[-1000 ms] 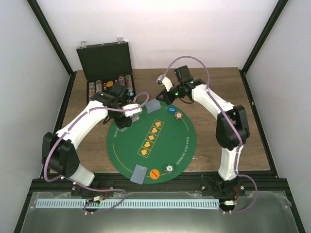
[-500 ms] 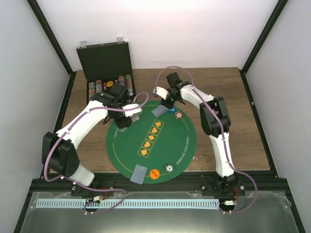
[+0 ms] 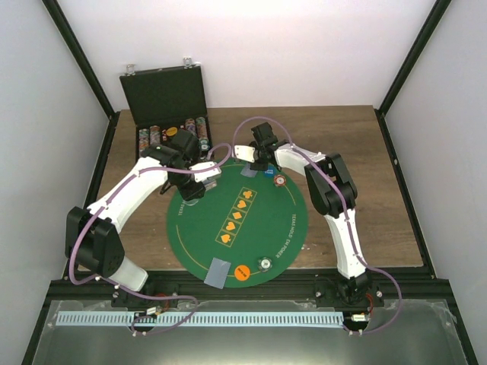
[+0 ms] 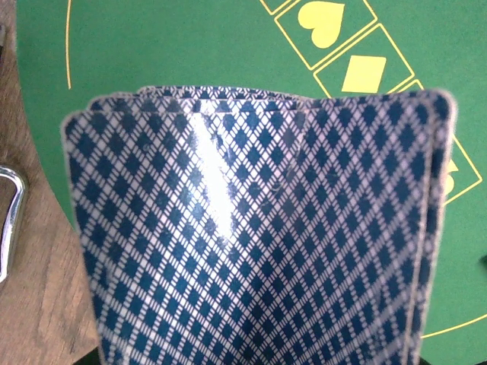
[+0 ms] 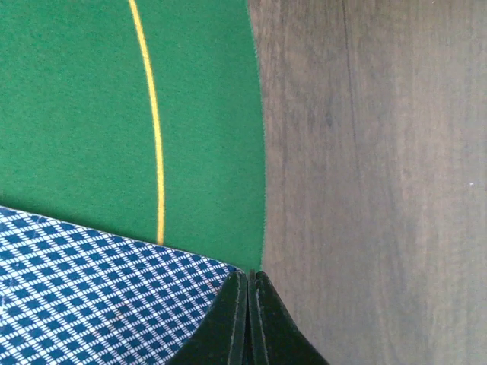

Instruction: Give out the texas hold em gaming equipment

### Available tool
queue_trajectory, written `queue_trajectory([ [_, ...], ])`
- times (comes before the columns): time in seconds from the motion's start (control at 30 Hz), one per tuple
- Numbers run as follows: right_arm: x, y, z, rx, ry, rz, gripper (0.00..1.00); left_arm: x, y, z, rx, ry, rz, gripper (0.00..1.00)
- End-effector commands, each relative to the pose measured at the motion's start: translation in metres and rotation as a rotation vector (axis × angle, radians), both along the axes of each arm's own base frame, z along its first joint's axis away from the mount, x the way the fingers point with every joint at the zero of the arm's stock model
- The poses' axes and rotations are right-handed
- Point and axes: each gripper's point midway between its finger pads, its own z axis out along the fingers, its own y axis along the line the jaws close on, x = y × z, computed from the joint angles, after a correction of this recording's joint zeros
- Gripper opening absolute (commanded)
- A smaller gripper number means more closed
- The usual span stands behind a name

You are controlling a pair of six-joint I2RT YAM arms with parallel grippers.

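Observation:
My left gripper (image 3: 192, 188) hangs over the left edge of the round green mat (image 3: 259, 228), shut on a fanned stack of blue-backed playing cards (image 4: 259, 236) that hides its fingers. My right gripper (image 5: 248, 300) is low at the mat's far edge, jaws pressed together on the corner of one blue-backed card (image 5: 99, 300) that lies over the felt. A blue chip (image 3: 268, 172) and a red-and-white chip (image 3: 280, 181) sit just right of it. At the near edge lie another card (image 3: 219, 271), an orange chip (image 3: 242, 272) and a silvery chip (image 3: 265, 263).
A black hinged case (image 3: 163, 95) stands open at the back left, with rows of chips (image 3: 171, 135) in its tray. Bare wood table (image 5: 380, 152) lies beyond the mat's edge. Black frame posts rise at both sides.
The right arm has swung left and down, bringing its card to the mat's far edge. The left arm and its stack of cards have stayed put.

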Motion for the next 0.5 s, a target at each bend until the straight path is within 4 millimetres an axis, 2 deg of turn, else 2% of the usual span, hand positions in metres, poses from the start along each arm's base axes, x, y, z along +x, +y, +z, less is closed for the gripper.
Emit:
queue_trajectory([
  [0.0,0.015,0.003,0.03,-0.019,-0.139,0.033,0.01,0.001,0.002,0.004,-0.008,-0.018,0.006,0.4],
  [0.13,0.012,0.005,0.034,-0.008,-0.144,0.04,0.03,0.001,0.003,0.003,-0.005,-0.016,0.007,0.4],
  [0.2,0.014,0.006,0.042,0.005,-0.164,0.027,0.14,0.001,0.003,0.004,-0.007,-0.016,0.008,0.4],
  [0.27,0.017,0.007,0.059,0.035,-0.19,-0.005,0.28,0.001,0.003,0.004,-0.007,-0.016,0.008,0.4],
  [0.37,0.023,0.009,0.102,0.141,-0.249,-0.076,0.57,0.002,0.003,0.005,-0.008,-0.02,0.009,0.4],
  [0.4,0.025,0.008,0.126,0.192,-0.281,-0.111,0.74,0.002,0.003,0.006,-0.009,-0.019,0.009,0.4],
  [0.43,0.027,0.006,0.145,0.249,-0.307,-0.163,0.96,0.002,0.002,0.006,-0.01,-0.021,0.008,0.4],
  [0.47,0.028,0.003,0.165,0.313,-0.324,-0.215,0.99,0.002,0.003,0.006,-0.008,-0.022,0.009,0.4],
])
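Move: The right hand is low at the mat's far edge, its shut fingers on the far-left corner of the playing card, whose middle lies about 3 cm back, 2 cm to the right and 1 cm below. The blue chip is roughly 6 cm to the hand's right and 3 cm back, the red chip 10 cm right and 6 cm back, both 2 cm below. From the left hand, still holding the deck, that card lies some 14 cm ahead, 19 cm right and 13 cm below. With its shut fingers still at the card's far-left corner, the right hand first eases about 1 cm forward, staying low over the far rim of the mat, then spreads the fingers to roughly three quarters open. As they part it lets go of the card and rises away from it, slowly at first and then quickly, about 5 cm in all, the fingertips swinging forward by some 10 degrees. ##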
